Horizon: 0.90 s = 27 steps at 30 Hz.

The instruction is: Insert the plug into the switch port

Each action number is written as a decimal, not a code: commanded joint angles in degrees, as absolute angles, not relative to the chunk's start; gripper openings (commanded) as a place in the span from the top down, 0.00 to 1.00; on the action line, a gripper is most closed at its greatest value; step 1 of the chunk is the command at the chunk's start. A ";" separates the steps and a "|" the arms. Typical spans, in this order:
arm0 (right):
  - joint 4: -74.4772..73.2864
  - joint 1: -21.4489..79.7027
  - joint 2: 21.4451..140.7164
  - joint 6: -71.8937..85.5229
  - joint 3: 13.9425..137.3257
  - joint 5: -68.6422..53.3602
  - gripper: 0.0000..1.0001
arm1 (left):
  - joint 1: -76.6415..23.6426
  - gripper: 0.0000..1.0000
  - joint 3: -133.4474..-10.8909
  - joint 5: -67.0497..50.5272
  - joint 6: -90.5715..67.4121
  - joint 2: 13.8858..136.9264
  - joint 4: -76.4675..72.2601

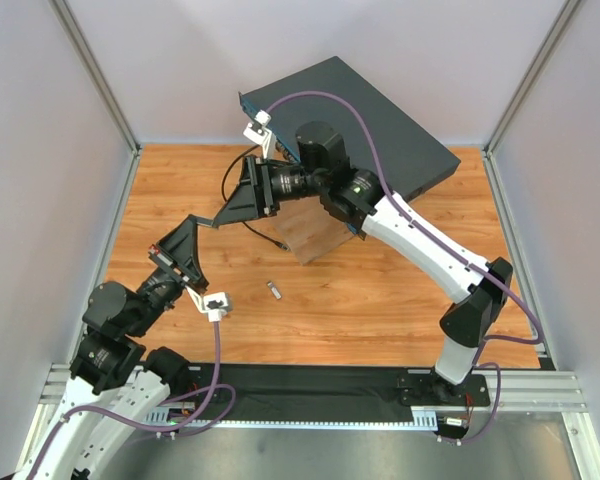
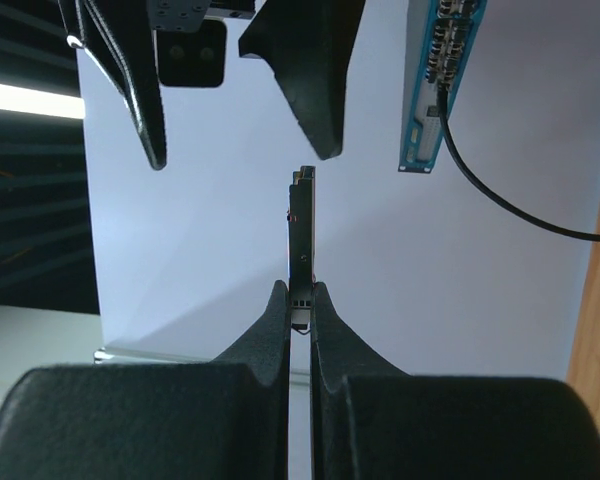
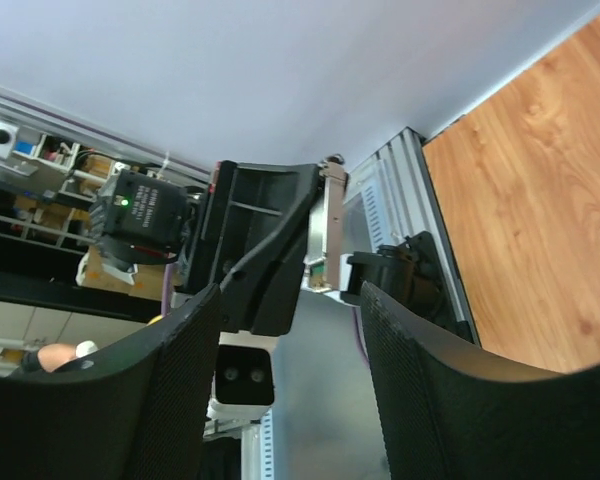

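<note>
My left gripper (image 2: 300,290) is shut on the plug (image 2: 301,235), a thin dark piece that sticks out past its fingertips. Facing it is my right gripper (image 3: 290,295), open, with both fingers (image 2: 310,90) just beyond the plug's tip and not touching it. In the right wrist view the plug (image 3: 323,225) shows as a thin silver strip in the left gripper's hold. From above, the left gripper (image 1: 205,222) and right gripper (image 1: 228,208) meet over the table's left middle. The dark grey switch (image 1: 380,120) lies at the back; its teal front edge (image 2: 435,90) carries a row of ports.
A black cable (image 2: 500,205) is plugged into the switch's front and loops over the table (image 1: 242,215). A pale wooden board (image 1: 315,238) lies under the right arm. A small metal piece (image 1: 274,290) sits loose on the wooden tabletop (image 1: 380,300). Grey walls enclose the sides.
</note>
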<state>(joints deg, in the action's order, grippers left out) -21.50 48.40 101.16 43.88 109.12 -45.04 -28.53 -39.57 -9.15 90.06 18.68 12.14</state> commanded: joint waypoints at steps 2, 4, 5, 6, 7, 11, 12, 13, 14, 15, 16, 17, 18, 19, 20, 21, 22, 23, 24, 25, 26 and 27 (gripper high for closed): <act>-14.94 49.22 102.22 48.78 109.95 -47.72 0.44 | -28.74 1.00 -39.55 -11.51 93.34 19.33 11.25; -15.38 49.57 102.04 48.87 109.17 -47.55 0.46 | -28.74 1.00 -39.29 -12.04 93.78 19.16 11.78; -15.29 49.74 102.04 49.13 108.38 -47.55 0.46 | -28.74 1.00 -38.94 -12.30 94.04 19.16 11.60; -15.29 49.83 101.87 49.74 106.72 -47.55 0.46 | -28.74 1.00 -38.76 -12.48 94.30 19.25 11.43; -15.29 49.83 101.78 50.09 105.92 -47.55 0.46 | -28.74 1.00 -38.67 -12.92 94.65 19.34 11.43; -14.51 49.83 101.69 50.54 104.41 -47.46 0.48 | -28.74 1.00 -38.85 -13.36 94.48 19.77 11.16; -14.33 49.83 101.60 50.62 104.41 -47.46 0.49 | -28.83 1.00 -38.85 -13.36 94.40 20.04 10.81; -14.41 49.83 101.78 50.80 104.33 -47.20 0.48 | -28.83 1.00 -38.93 -13.27 94.31 20.13 10.72; -14.50 49.83 101.86 50.71 104.33 -47.20 0.48 | -28.83 1.00 -39.28 -13.36 94.13 20.39 10.90; -14.59 49.83 102.13 50.71 104.24 -47.20 0.49 | -28.83 1.00 -39.37 -13.27 94.04 20.39 10.99; -14.42 49.75 102.04 51.06 104.15 -47.55 0.51 | -28.83 1.00 -39.29 -13.62 94.13 20.48 11.07; -13.11 49.83 102.04 51.33 103.80 -47.64 0.56 | -28.83 1.00 -39.37 -13.62 94.39 20.57 10.99; -12.31 49.83 102.04 51.94 103.62 -47.90 0.58 | -28.83 1.00 -39.37 -13.80 94.39 20.57 10.99; -11.35 50.01 102.22 52.55 103.54 -48.42 0.62 | -28.83 1.00 -39.46 -14.15 94.31 20.57 11.16; -11.08 50.01 102.22 52.82 103.62 -48.51 0.65 | -28.83 1.00 -39.55 -14.41 94.31 20.65 11.25; -10.99 50.01 102.48 52.74 103.62 -48.60 0.67 | -28.83 1.00 -39.64 -14.59 93.96 20.57 11.34; -10.99 50.01 102.57 52.56 103.71 -48.86 0.74 | -28.83 1.00 -40.16 -15.37 93.69 20.57 11.69; -10.99 50.01 102.66 52.30 103.71 -48.95 0.78 | -28.83 1.00 -40.60 -15.90 93.26 20.48 12.99; -11.16 50.01 102.66 51.95 103.80 -49.04 0.82 | -28.83 1.00 -41.13 -16.60 92.21 20.39 13.88; -11.86 49.92 102.57 51.42 103.97 -49.04 0.92 | -28.83 1.00 -42.09 -18.00 91.85 20.30 14.84; -12.39 49.75 102.57 50.37 104.06 -48.96 0.98 | -28.83 0.99 -42.36 -18.80 91.32 20.04 16.16; -12.74 49.49 102.39 50.01 104.06 -49.04 1.00 | -28.83 0.90 -42.71 -20.03 90.27 19.95 16.95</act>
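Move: The left hand still grips one end of the plug, whose middle lies about 2 cm ahead and 1 cm right of its hand point, at its height. From the open right hand that plug is some 4 cm left, 1 cm back and 2 cm lower. Also from the right hand, the spare plug on the table is roughly 8 cm right, 2 cm ahead and 36 cm down; the loose cable end is 9 cm right, 12 cm ahead and 37 cm down. Sinking a good 2 cm while easing about 1 cm left and 1 cm back, the right hand brings its open fingers around the plug's free end, then holds still and shuts them until they pinch it. The left hand keeps hold of the other end, shifting it about 1.5 cm right into the right hand's reach, and only at the very end starts to slacken. ##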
